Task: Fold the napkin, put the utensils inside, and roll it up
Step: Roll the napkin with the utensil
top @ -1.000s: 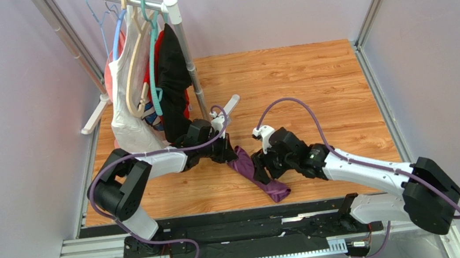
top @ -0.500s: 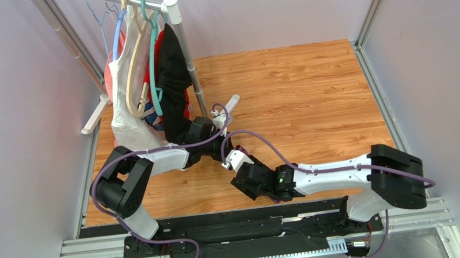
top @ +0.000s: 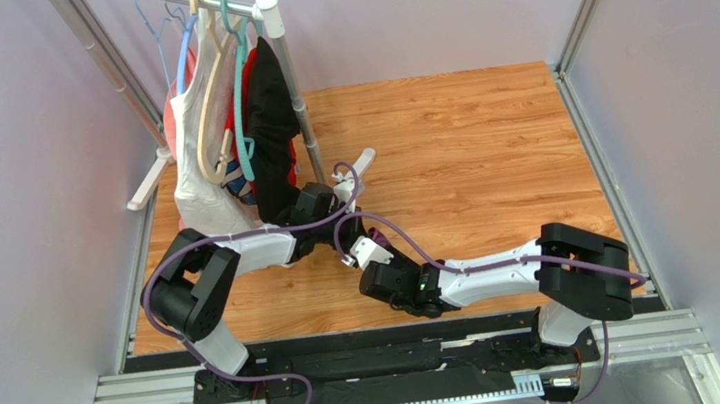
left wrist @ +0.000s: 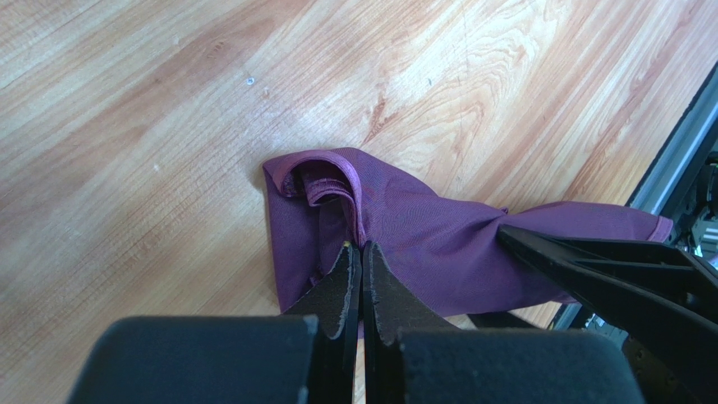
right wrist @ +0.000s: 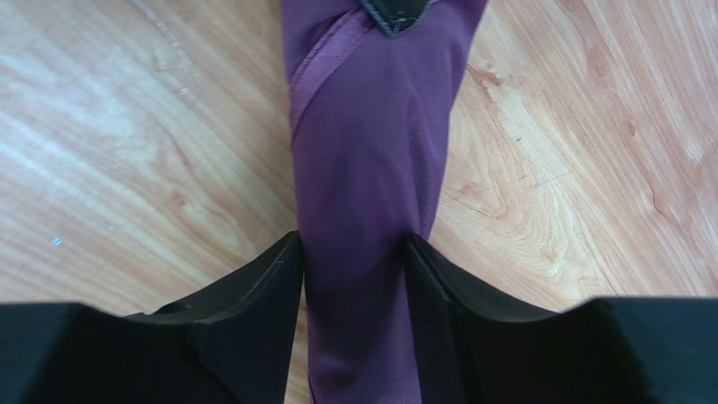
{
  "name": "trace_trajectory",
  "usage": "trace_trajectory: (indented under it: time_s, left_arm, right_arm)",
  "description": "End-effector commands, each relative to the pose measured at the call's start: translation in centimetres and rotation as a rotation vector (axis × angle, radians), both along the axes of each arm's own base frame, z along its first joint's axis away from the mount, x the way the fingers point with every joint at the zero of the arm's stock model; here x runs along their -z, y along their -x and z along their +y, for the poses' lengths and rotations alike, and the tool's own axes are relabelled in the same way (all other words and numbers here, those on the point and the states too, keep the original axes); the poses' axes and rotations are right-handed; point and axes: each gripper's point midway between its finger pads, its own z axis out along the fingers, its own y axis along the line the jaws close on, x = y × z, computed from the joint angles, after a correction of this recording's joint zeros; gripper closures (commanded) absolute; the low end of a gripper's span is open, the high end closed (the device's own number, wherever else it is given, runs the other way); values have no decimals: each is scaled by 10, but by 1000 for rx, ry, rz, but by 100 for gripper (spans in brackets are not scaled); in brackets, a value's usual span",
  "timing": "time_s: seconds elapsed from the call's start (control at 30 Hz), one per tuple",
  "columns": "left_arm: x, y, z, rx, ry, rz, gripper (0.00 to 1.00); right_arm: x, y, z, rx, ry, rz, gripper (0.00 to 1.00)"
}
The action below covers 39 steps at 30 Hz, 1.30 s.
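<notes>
The purple napkin [left wrist: 421, 227] lies on the wooden table as a twisted roll, with a hemmed corner curled at its far end. My left gripper [left wrist: 362, 246] is shut, its tips pinching the napkin's hem; in the top view the left gripper [top: 343, 241] is low beside the rack. My right gripper [right wrist: 352, 238] straddles the rolled napkin [right wrist: 362, 168], both pads pressed against the cloth. From above, the right gripper [top: 373, 282] covers the napkin. The utensils are out of view.
A clothes rack with garments on hangers [top: 229, 125] stands at the back left; its post [top: 293, 96] and white foot [top: 362, 165] are right behind the left arm. A metal rail [top: 355, 370] runs along the near edge. Walls close in on both sides.
The right arm has lowered and turned its gripper over the napkin, and its jaws have narrowed onto the roll. The left arm has stayed put.
</notes>
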Motion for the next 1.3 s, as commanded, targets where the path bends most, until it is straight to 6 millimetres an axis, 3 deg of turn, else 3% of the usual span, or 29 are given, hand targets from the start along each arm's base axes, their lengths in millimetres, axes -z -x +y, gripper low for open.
trace_trajectory:
  time_s: [0.0,0.13,0.23,0.27,0.37,0.73,1.27]
  left_arm:
    - [-2,3,-2,46,-3,-6,100]
    - [-8,3,-4,56,13,-19,99]
    - [-17,1,-3,38,26,-40,74]
    - [-23,-1,-1,19,30,-59,56]
    - [-34,-5,6,-28,20,-99,39]
    - [-41,2,31,-119,16,-123,32]
    - [-48,-2,3,-56,156,-128,29]
  right_arm:
    - [3,-13,-4,78,-30,-22,57]
    - [10,-9,-4,69,-39,28,71]
    - [14,-2,-2,57,-72,84,78]
    - [15,3,1,45,-88,116,80]
    - [16,10,0,46,-148,195,85]
    - [10,17,-4,28,-355,405,92]
    - [4,15,-9,-6,-558,598,95]
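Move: The right hand's open fingers straddle the rolled napkin, whose middle is right at the pads and about 1 cm below. From there the white rack foot lies roughly 12 cm ahead and 14 cm left, and the table's near edge some 12 cm straight back. The left hand's shut fingers pinch the napkin near its far-left end; the napkin's middle is about 5 cm back, 8 cm right and 2 cm below, the rack foot 8 cm ahead and 6 cm left. Closing almost in place, the right fingers pinch the napkin, then the wrist turns some 45 degrees about the roll's own length, the gripper body tipping over forward and to the right while the fingers keep their grip. Meanwhile the left fingers open and let go of the far-left end; that hand lifts about 4 cm, drifts 3 cm left and slightly back, then eases about 1.5 cm right again, fingers open. ##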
